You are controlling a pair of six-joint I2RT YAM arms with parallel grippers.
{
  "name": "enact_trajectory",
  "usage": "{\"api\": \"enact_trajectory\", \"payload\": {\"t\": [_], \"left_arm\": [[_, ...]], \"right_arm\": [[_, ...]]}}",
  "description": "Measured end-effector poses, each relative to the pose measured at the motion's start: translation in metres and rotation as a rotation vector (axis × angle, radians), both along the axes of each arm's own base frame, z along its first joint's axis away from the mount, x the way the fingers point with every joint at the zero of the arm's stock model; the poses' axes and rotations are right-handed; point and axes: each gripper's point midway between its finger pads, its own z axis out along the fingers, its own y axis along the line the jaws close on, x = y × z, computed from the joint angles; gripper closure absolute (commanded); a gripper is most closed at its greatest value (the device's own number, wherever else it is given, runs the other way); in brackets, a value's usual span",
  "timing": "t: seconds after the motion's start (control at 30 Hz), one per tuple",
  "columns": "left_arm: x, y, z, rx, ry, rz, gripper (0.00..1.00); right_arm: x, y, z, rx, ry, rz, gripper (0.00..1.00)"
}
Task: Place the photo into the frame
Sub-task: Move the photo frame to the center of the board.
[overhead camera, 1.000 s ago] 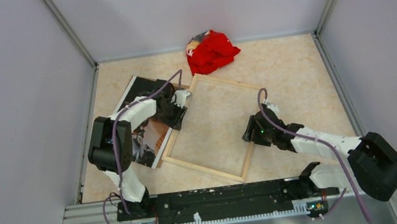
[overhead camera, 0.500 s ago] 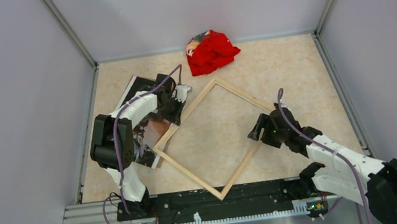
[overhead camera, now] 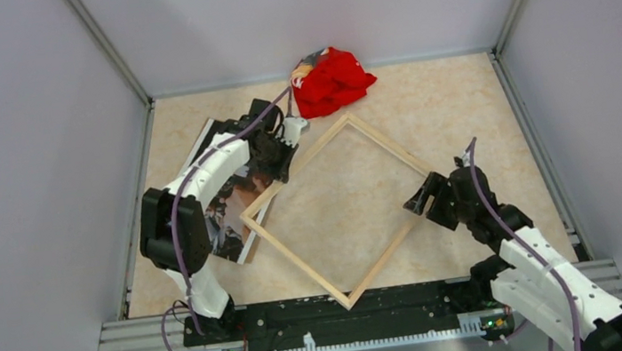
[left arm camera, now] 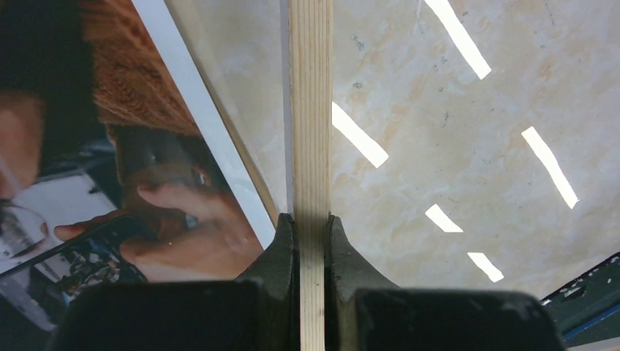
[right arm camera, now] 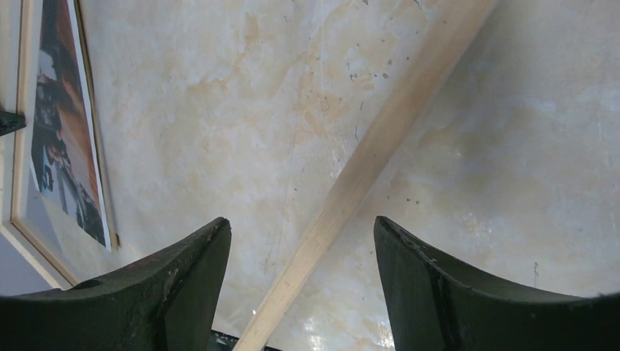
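The frame is held back-up above the table, turned like a diamond, its pale wood rails around a clear pane. My left gripper is shut on its upper-left rail; in the left wrist view that rail runs straight between the fingers of this gripper. The photo, dark with orange-brown patches, lies face-up left of the frame, partly under my left arm, and shows beside the rail. My right gripper hangs open just off the frame's lower-right rail, nothing between its fingers.
A crumpled red cloth sits at the back, close to the frame's top corner. Grey walls close in the table on the left, back and right. A metal rail carrying the arm bases runs along the near edge.
The frame has swung round from a tilted square into a diamond. My left gripper closed on its rail and moved toward the back. My right gripper opened wider and drew away to the right.
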Motion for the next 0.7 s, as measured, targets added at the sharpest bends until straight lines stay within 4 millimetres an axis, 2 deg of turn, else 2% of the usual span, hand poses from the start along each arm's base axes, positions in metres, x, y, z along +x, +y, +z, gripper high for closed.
{"api": "enact_trajectory", "payload": {"t": [0.17, 0.3, 0.4, 0.53, 0.7], "left_arm": [[0.014, -0.006, 0.025, -0.022, -0.047, 0.012, 1.00], [0.027, -0.019, 0.049, -0.064, -0.096, 0.024, 1.00], [0.027, -0.034, 0.055, -0.105, -0.096, 0.041, 1.00], [0.020, -0.052, 0.043, -0.150, -0.036, 0.074, 1.00], [0.007, -0.062, 0.005, -0.130, 0.045, 0.130, 1.00]], "right_arm": [[-0.007, -0.008, 0.004, 0.004, -0.002, -0.028, 0.28], [-0.011, -0.013, 0.001, -0.005, 0.021, -0.044, 0.28], [-0.010, -0.016, 0.004, -0.024, 0.042, -0.049, 0.28], [0.004, -0.025, 0.027, -0.074, 0.015, -0.069, 0.27], [0.028, -0.039, 0.078, -0.153, -0.092, -0.103, 0.25]]}}
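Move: The left hand already pinches the photo frame partway along its far left side. The frame's middle is some 12 cm to the right, 7 cm back and roughly 5 cm lower. The photo's middle is about 13 cm to this hand's left, level fore and aft, 8 cm below; the red cloth is 20 cm ahead and 13 cm right. From the open right hand, the frame's middle is 13 cm left and 2 cm ahead, its right corner 8 cm right and 4 cm ahead, both about 5 cm lower. Up and over in a low arc, the left hand keeps its pinch on the photo frame and carries it about 6 cm to the right, away from the photo. It rises some 5 cm and swings slightly forward, then sinks and eases back, turning a little counter-clockwise. The right hand, fingers still wide, edges right and back, then climbs about 8 cm while going right and forward towards a place above the frame's right corner. ##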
